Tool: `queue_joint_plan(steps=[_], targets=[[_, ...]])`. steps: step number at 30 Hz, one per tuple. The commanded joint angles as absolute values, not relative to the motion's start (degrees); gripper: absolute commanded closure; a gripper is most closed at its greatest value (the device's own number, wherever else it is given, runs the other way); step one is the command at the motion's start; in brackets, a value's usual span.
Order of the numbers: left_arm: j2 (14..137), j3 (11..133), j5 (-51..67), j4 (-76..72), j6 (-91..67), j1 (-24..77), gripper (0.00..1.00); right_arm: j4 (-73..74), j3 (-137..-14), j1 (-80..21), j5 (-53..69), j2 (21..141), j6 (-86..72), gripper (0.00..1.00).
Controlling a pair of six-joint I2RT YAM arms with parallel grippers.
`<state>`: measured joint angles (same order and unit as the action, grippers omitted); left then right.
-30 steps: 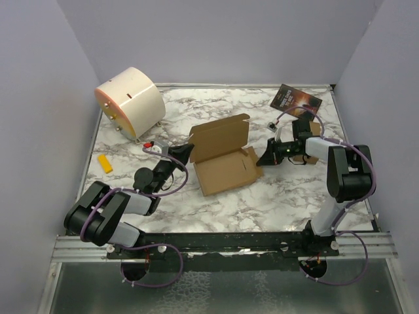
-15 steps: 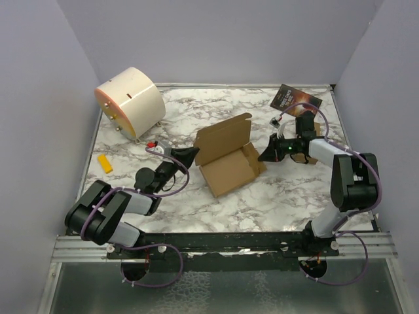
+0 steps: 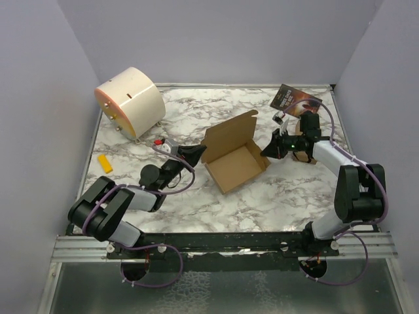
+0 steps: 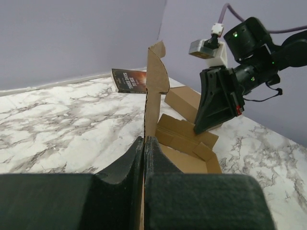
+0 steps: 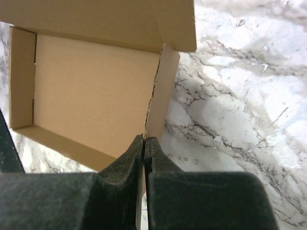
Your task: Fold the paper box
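Observation:
The paper box [image 3: 237, 163] is a brown cardboard mailer in the middle of the table, its tray open and its lid [image 3: 229, 133] raised at the far side. My left gripper [image 3: 198, 154] is shut on the left edge of the box's lid. In the left wrist view the fingers [image 4: 144, 143] pinch that thin cardboard edge, and the rest of the lid [image 4: 154, 81] stands upright just beyond. My right gripper [image 3: 266, 151] is shut on the right side wall. The right wrist view shows that wall [image 5: 160, 96] running into the closed gripper [image 5: 145, 140], with the tray floor [image 5: 91, 91] to its left.
A large cream drum [image 3: 131, 101] lies at the far left, with a small yellow piece [image 3: 105, 163] near the left edge. A dark printed booklet [image 3: 296, 99] lies at the far right. A smaller brown cardboard box [image 4: 184, 98] sits behind my right arm.
The box has shifted to the right and turned, with its lid raised more upright. Both grippers moved with it, still shut on the lid's left edge and the right side wall.

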<state>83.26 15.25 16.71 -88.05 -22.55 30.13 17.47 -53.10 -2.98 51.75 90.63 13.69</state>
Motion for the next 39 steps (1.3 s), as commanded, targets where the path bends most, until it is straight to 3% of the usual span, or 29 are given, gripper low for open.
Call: queue_joint_plan(steps=[1, 23, 25, 30, 39], targets=[[87.0, 16.8, 20.0, -98.1, -20.5, 30.9, 1.00, 14.6, -52.8, -3.6, 52.3, 88.0, 15.5, 0.98], [95.4, 17.4, 27.8, -102.0, -5.5, 30.9, 1.00, 23.8, -55.6, -3.6, 55.5, 96.8, 23.9, 0.95], [95.5, 17.4, 28.2, -102.0, -5.2, 31.0, 1.00, 24.6, -55.9, -3.5, 56.1, 97.2, 24.2, 0.93], [95.3, 17.5, 29.3, -102.0, -4.6, 30.9, 1.00, 24.7, -56.2, -2.3, 58.5, 98.0, 23.1, 0.78], [95.3, 17.4, 30.2, -102.0, -4.9, 30.9, 1.00, 25.8, -57.0, 1.1, 66.6, 102.4, 20.7, 0.64]])
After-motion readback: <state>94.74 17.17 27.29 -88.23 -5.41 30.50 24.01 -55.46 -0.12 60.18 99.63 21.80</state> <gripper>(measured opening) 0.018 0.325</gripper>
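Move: My left hand still grips the left edge of the raised lid, whose middle is about 5 cm ahead and 7 cm to the right. The box floor's middle lies roughly 11 cm to the right, 1 cm back and 13 cm below. My right hand still pinches the box's right wall; the floor's middle is some 9 cm to its left, 2 cm back and 5 cm lower. The small carton stands about 14 cm right of this hand, 8 cm farther out and 5 cm below. Keeping the lid edge pinched, I lower my left hand about 6 cm, quickly at first and then easing off, drifting a little right as the wrist rolls some 15 degrees, right side sinking. My right hand holds the side wall, rises a touch, then sinks about 3 cm with a slight draw back; once down, its fingers spread to about a third open and let go of the wall. ##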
